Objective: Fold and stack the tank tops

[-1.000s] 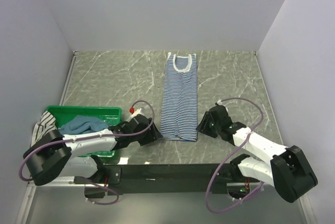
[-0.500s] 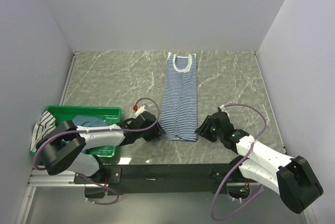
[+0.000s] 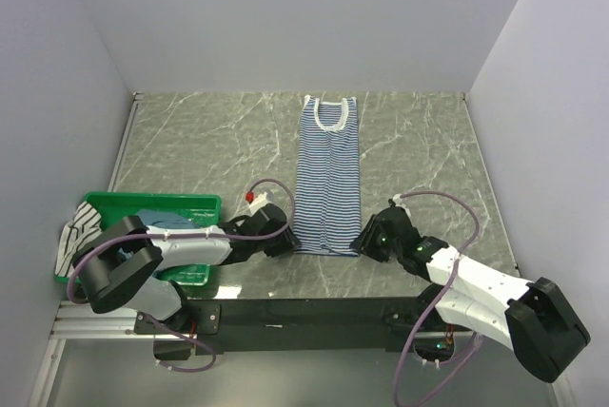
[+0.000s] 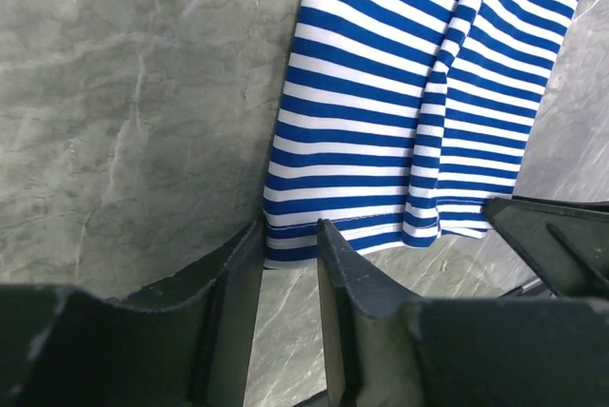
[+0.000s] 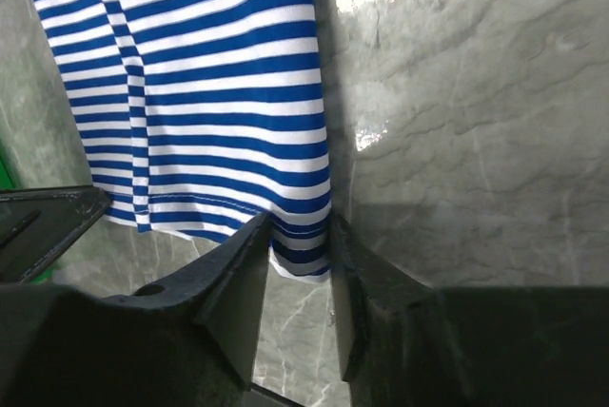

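Note:
The fine navy-and-white striped tank top (image 3: 326, 179) lies flat in a long narrow strip down the middle of the table, white neck trim at the far end. My left gripper (image 3: 285, 241) sits low at its near left hem corner. In the left wrist view its jaws (image 4: 288, 236) straddle that corner of the shirt (image 4: 381, 93), narrowed but with a gap. My right gripper (image 3: 364, 241) is at the near right corner. Its jaws (image 5: 298, 231) stand on either side of the shirt's hem (image 5: 219, 74), not pressed together. The teal tank top (image 3: 155, 218) and a broader striped one (image 3: 81, 222) are at the basket.
A green plastic basket (image 3: 152, 200) stands at the near left, with the broader striped cloth hanging over its left rim. The grey marble table (image 3: 209, 131) is walled at the back and both sides. A black rail (image 3: 304, 312) carries the arm bases along the near edge.
Both grippers have slid in to the hem's near corners, the left rightward, the right down and leftward. Both pairs of jaws have narrowed. The striped shirt has not moved.

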You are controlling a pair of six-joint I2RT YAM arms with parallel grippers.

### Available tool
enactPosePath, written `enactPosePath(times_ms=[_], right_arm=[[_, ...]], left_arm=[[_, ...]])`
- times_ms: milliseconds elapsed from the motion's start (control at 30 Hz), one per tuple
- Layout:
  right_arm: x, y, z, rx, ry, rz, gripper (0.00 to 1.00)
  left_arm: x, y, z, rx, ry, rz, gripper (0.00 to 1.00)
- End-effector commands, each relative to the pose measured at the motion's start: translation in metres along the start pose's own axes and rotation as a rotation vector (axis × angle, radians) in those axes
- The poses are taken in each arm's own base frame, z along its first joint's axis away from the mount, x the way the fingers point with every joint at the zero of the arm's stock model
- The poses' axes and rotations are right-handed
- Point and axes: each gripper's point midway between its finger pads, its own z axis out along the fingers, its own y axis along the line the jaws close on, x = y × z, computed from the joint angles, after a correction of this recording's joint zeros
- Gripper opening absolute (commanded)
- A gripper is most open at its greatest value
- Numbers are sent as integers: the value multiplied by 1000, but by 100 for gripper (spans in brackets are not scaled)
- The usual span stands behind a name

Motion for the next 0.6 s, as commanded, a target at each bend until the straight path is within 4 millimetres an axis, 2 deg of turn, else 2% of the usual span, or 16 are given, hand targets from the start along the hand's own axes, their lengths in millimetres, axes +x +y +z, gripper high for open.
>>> enactPosePath(times_ms=[0, 133, 167, 200, 233, 333, 367, 567], right_arm=[[28, -37, 2, 146, 92, -17, 38], [31, -39, 2, 163, 103, -25, 25], [31, -39, 2, 162, 104, -29, 20], [28, -41, 1, 172, 86, -32, 7], [27, -41, 1, 171, 81, -37, 3], [22, -40, -5, 181, 59, -57, 0], [21, -40, -7, 184, 53, -63, 0], [22, -31, -32, 132, 14, -86, 0]], left_arm=[[17, 46, 4, -172, 41, 64, 35], [21, 47, 4, -173, 46, 72, 29], [22, 47, 4, -171, 47, 74, 26], [24, 46, 4, -166, 53, 89, 24], [25, 44, 4, -163, 55, 99, 23], [31, 39, 0, -175, 59, 146, 9], [33, 38, -2, -180, 58, 157, 0], [48, 21, -31, -127, 58, 160, 1]])
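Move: The striped tank top's near hem corners already sit between the open fingers, the left corner about 1 cm under the left hand and the right corner about 1 cm under the right. The collar is some 43 cm straight out, roughly 12 cm right of the left hand and 3 cm left of the right one. The green bin's middle stands about 32 cm to the left hand's left and 3 cm ahead. The tank top's two near corners are pinched together, the left hand's fingers shutting on one and the right hand's on the other while both hands settle slightly. Without lifting, they then drag the hem back towards the table's near edge, speeding up, about 4 cm on the left and 2.5 cm on the right, the right hand also easing outward. ##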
